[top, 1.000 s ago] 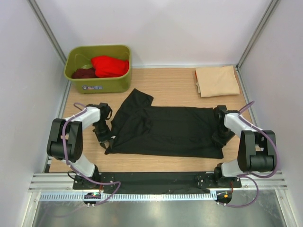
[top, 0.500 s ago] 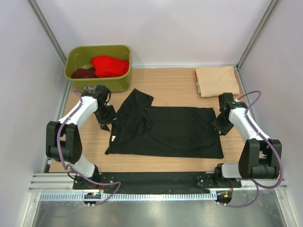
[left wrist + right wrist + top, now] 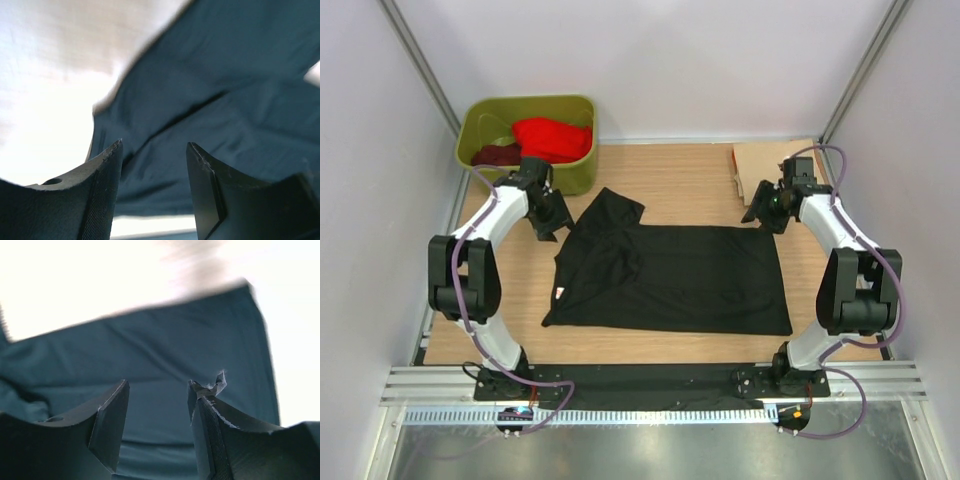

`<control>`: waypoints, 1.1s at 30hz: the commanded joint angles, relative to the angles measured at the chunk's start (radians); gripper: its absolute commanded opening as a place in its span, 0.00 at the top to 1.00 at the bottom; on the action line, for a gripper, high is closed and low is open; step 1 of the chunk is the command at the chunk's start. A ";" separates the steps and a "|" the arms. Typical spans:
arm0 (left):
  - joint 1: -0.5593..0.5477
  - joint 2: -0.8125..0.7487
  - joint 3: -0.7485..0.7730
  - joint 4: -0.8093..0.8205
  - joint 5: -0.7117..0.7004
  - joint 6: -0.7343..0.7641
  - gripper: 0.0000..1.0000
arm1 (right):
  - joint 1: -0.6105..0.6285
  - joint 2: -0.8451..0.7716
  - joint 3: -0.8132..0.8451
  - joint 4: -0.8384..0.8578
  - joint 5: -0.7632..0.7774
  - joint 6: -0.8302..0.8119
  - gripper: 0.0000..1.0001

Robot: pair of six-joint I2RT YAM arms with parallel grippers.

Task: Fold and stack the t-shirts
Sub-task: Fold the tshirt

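Note:
The black t-shirt (image 3: 670,275) lies spread flat across the middle of the table, with a sleeve bunched at its far left. My left gripper (image 3: 552,215) hangs open just off that far-left corner, and in the left wrist view its jaws (image 3: 155,145) are apart with black cloth (image 3: 225,100) and bare table beyond them. My right gripper (image 3: 765,208) is open above the shirt's far-right corner. The right wrist view shows its gripper (image 3: 157,385) empty over the black shirt (image 3: 165,350). A folded beige t-shirt (image 3: 760,160) sits at the back right. The red t-shirt (image 3: 552,138) and maroon t-shirt (image 3: 495,155) lie in the tub.
The olive-green tub (image 3: 525,178) stands at the back left, right behind my left wrist. My right arm crosses over part of the beige shirt. Grey walls and metal posts close in both sides. A dark rail runs along the near table edge (image 3: 650,378).
Both arms swung from the shirt's near side edges to its far corners. Both grippers opened and hold nothing. The black shirt stays flat.

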 commanded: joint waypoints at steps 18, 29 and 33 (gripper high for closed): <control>0.055 -0.373 -0.302 0.385 -0.054 -0.300 0.46 | 0.384 0.567 0.706 0.143 -0.031 0.088 0.41; 0.065 -0.465 -0.365 0.317 -0.001 -0.320 0.45 | 0.514 0.909 1.017 0.236 -0.008 0.099 0.41; 0.065 -0.488 -0.405 0.336 0.010 -0.316 0.45 | 0.533 0.938 1.026 0.326 0.037 0.030 0.41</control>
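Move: The black t-shirt's sleeve sticks out from its far left corner, about 14 cm ahead of the open right hand, some 36 cm to its left and 9 cm below. The shirt's body centres roughly 22 cm left of that hand and 10 cm back; the beige cloth is 22 cm ahead and 4 cm right. The green bin lies 23 cm left of the sleeve and 13 cm beyond it. From the left hand, the sleeve is about 13 cm ahead, 16 cm right, 7 cm below. Towards the t-shirt's sleeve, the right hand sweeps some 30 cm left and 18 cm forward, rising slightly before sinking about 8 cm, open and turning some 25 degrees counter-clockwise. The left hand, also open and empty, goes 5 cm forward, then draws back about 6 cm and ends some 5 cm higher, its fingers swinging forward. ##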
